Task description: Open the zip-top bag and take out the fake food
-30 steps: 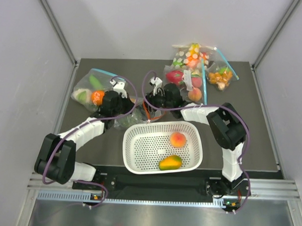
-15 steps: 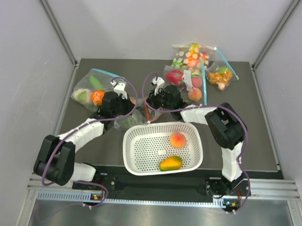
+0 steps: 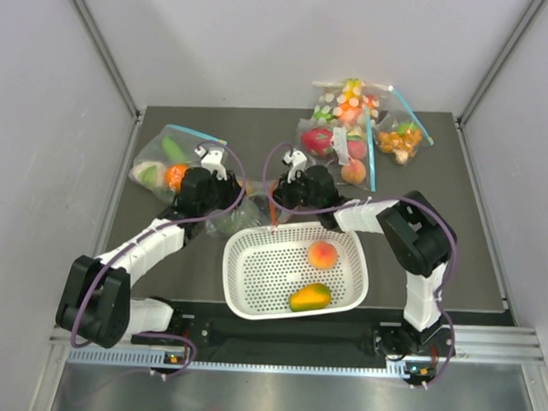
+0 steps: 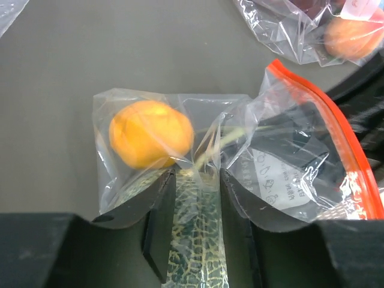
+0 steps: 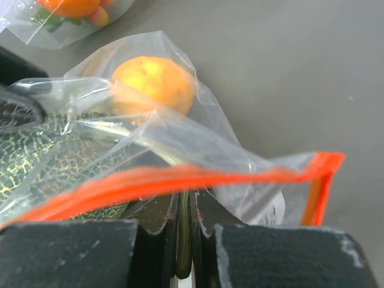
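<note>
The zip-top bag (image 3: 248, 213) lies just behind the white basket (image 3: 245, 239), between my two grippers. Its red-orange zip strip (image 5: 180, 179) runs across the right wrist view, and my right gripper (image 5: 185, 201) is shut on the plastic just below it. Still inside the bag are three pieces of fake food, a small orange (image 4: 151, 133), a dark green netted melon (image 4: 195, 240) and a thin pale green stem-like piece. My left gripper (image 4: 198, 175) stands open at the bag's closed end, with film and melon showing between its fingers. A peach (image 3: 322, 254) and a mango (image 3: 309, 296) lie in the basket.
A blue-zipped bag of toy food (image 3: 167, 160) lies at the back left, close to the left arm. Three more filled bags (image 3: 345, 136) (image 3: 402, 138) sit at the back right. The basket fills the near middle of the dark mat.
My right gripper has closed on the bag's mouth and shifted slightly right. My left gripper, shut before, has parted its jaws.
</note>
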You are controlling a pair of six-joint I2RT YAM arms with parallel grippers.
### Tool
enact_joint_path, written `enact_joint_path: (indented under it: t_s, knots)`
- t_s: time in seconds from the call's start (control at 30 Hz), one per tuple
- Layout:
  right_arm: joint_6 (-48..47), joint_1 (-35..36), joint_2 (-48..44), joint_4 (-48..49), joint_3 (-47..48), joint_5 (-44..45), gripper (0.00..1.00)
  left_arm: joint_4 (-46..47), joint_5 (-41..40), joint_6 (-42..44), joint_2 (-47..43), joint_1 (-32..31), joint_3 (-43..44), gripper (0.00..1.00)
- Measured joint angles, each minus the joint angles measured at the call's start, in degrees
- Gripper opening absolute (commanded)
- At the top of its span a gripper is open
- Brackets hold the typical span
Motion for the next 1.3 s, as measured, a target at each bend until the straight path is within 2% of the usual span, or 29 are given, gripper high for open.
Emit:
enact_joint_path:
  t_s: [0.13,0.17,0.2,0.27,0.3,0.43,0.93,1.3]
  knots:
    - [-0.39,0.00,-3.63,-0.57,-2.64,1.99,0.00,-0.04,0.00,-0.50,-0.11,0.42,-0.28,0.42]
    - [-0.52,0.00,-4.70,-0.83,-3.34,2.69,0.00,-0.02,0.00,-0.61,-0.09,0.48,-0.37,0.39]
    - [-0.57,0.00,-5.86,-1.14,-4.04,3.39,0.00,-0.02,0.00,-0.74,-0.09,0.55,-0.52,0.31]
    - [-0.72,0.00,-7.76,-1.97,-4.63,4.59,0.00,0.00,0.02,-1.05,-0.11,0.66,-0.81,0.22]
    - [-0.87,0.02,-8.74,-2.54,-4.83,5.18,0.00,0.02,0.09,-1.20,-0.11,0.70,-0.85,0.12]
    - [-1.29,0.04,-11.96,-4.28,-5.60,7.74,0.00,0.11,0.26,-1.42,-0.11,0.79,-0.92,0.02]
    - [-0.70,-0.22,-17.05,-10.19,-6.27,13.29,0.00,0.07,0.00,-2.10,-0.74,1.27,-2.58,0.01]
    - [3.48,-1.49,-17.05,-12.09,-1.31,11.28,0.00,1.11,0.31,-2.12,-0.72,1.33,-4.20,0.01]
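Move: The right fingers already pinch the netted melon's stem; the melon's body is about 9 cm to their left, 4 cm back and slightly lower, with the bag's orange fruit 8 cm left and 3 cm ahead. The white basket's middle lies 19 cm back and 6 cm right. From the half-open left hand, the bag film is right at the fingertips, the melon about 5 cm back and 6 below, and the orange fruit 4 cm ahead. Right hand pulls melon's stem some 9 cm up and 5 right while left fingers shut on bag film. ##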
